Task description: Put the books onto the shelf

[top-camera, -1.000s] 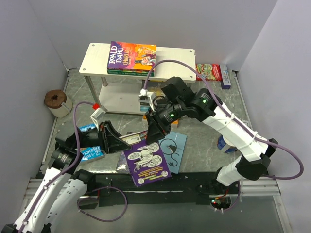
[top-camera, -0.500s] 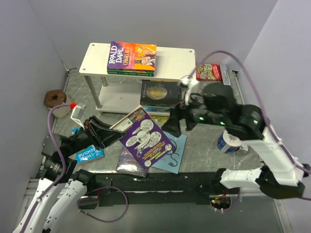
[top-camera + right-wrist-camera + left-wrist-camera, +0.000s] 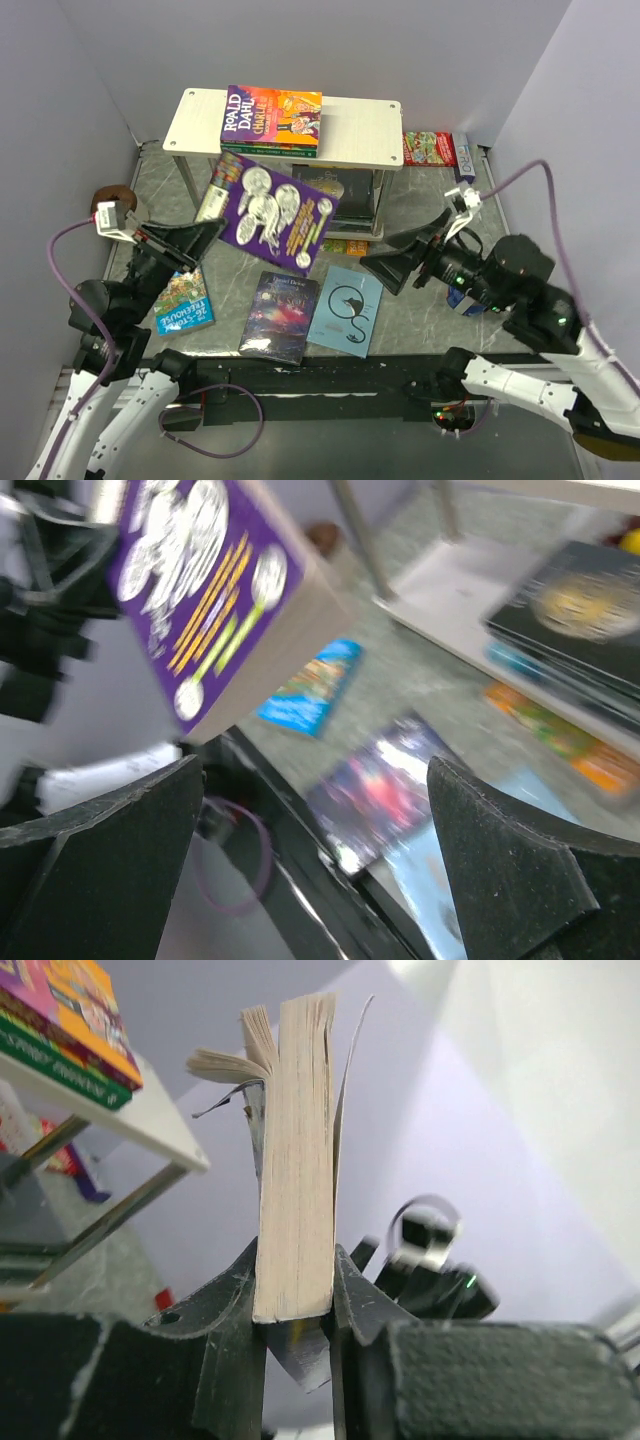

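A purple book with white cartoons (image 3: 272, 212) hangs tilted in the air in front of the shelf (image 3: 360, 135), and my left gripper (image 3: 205, 235) is shut on its lower left edge. In the left wrist view the fingers (image 3: 230, 1300) pinch its pale page block (image 3: 295, 1160). The Roald Dahl book (image 3: 272, 115) lies on the shelf's top board over a green one (image 3: 268, 150). A dark book (image 3: 340, 190) rests on the lower board. A starry book (image 3: 280, 314) and a light blue book (image 3: 346, 310) lie flat on the table. My right gripper (image 3: 390, 262) hovers open and empty, right of them.
A blue picture book (image 3: 183, 300) lies on the table under my left arm. A brown roll (image 3: 112, 208) stands by the left wall. A red flat box (image 3: 430, 148) sits behind the shelf's right end. The side walls are close on both sides.
My left gripper has lifted the purple book further up toward the shelf. My right gripper has opened wide and drawn back to the right.
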Controlling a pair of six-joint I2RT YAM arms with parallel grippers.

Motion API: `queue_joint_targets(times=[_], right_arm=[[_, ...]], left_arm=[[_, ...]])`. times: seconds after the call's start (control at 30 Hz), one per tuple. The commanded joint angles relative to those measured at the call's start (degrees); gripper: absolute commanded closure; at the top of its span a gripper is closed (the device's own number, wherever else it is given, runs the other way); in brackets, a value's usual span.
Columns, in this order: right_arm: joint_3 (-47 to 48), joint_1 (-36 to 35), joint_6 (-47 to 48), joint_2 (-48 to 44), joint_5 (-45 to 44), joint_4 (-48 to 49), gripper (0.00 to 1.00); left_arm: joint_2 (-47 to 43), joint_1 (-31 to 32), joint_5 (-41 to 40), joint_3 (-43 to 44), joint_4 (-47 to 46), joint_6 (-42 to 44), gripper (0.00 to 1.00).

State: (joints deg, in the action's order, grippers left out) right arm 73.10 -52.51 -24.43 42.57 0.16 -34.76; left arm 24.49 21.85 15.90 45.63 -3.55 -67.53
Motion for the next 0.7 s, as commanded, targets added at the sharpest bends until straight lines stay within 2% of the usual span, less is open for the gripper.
queue_joint_targets(times=[0.0,0.1,0.23,0.37,0.67], right_arm=[[-16.47,-0.22,-13.25,-4.94,6.24,33.33,0.0],[-20.9,-0.22,-20.39,-3.91,8.27,42.66,0.01],[-14.93,-0.22,-22.51,4.26,10.91,43.54,0.01],[-12.73,-0.31,-22.86,6.82,10.74,47.32,0.0],[-2.99,-0.05,-17.68,11.13,9.68,42.43,0.01]], left_arm=[[-0.23,0.04,-13.25,-0.8,-17.61,-11.21,0.99],[1.78,0.04,-15.11,1.21,-21.23,-11.23,0.99],[6.09,0.04,-13.27,7.0,-22.2,-9.82,0.99],[7.68,0.04,-12.38,9.39,-21.68,-8.76,0.99],[8.38,0.04,-13.44,8.6,-20.97,-7.36,0.99]])
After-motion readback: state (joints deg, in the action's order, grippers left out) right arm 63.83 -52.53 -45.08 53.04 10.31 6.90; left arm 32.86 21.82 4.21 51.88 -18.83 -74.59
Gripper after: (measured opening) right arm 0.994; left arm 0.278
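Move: The left hand grips the purple book by one edge; the orange Charlie book stack on the shelf top lies about 27 cm ahead, 6 cm right and 13 cm below it. For the empty right hand, the purple book's middle is some 19 cm left, 7 cm ahead and 7 cm higher; the blue cat book lies straight below, 40 cm down and 5 cm left, and the black book on the lower shelf 28 cm ahead, 7 cm left, 30 cm below. Left hand raises the purple book about 9 cm; open right hand dips, then rises, 9 cm left towards it. ##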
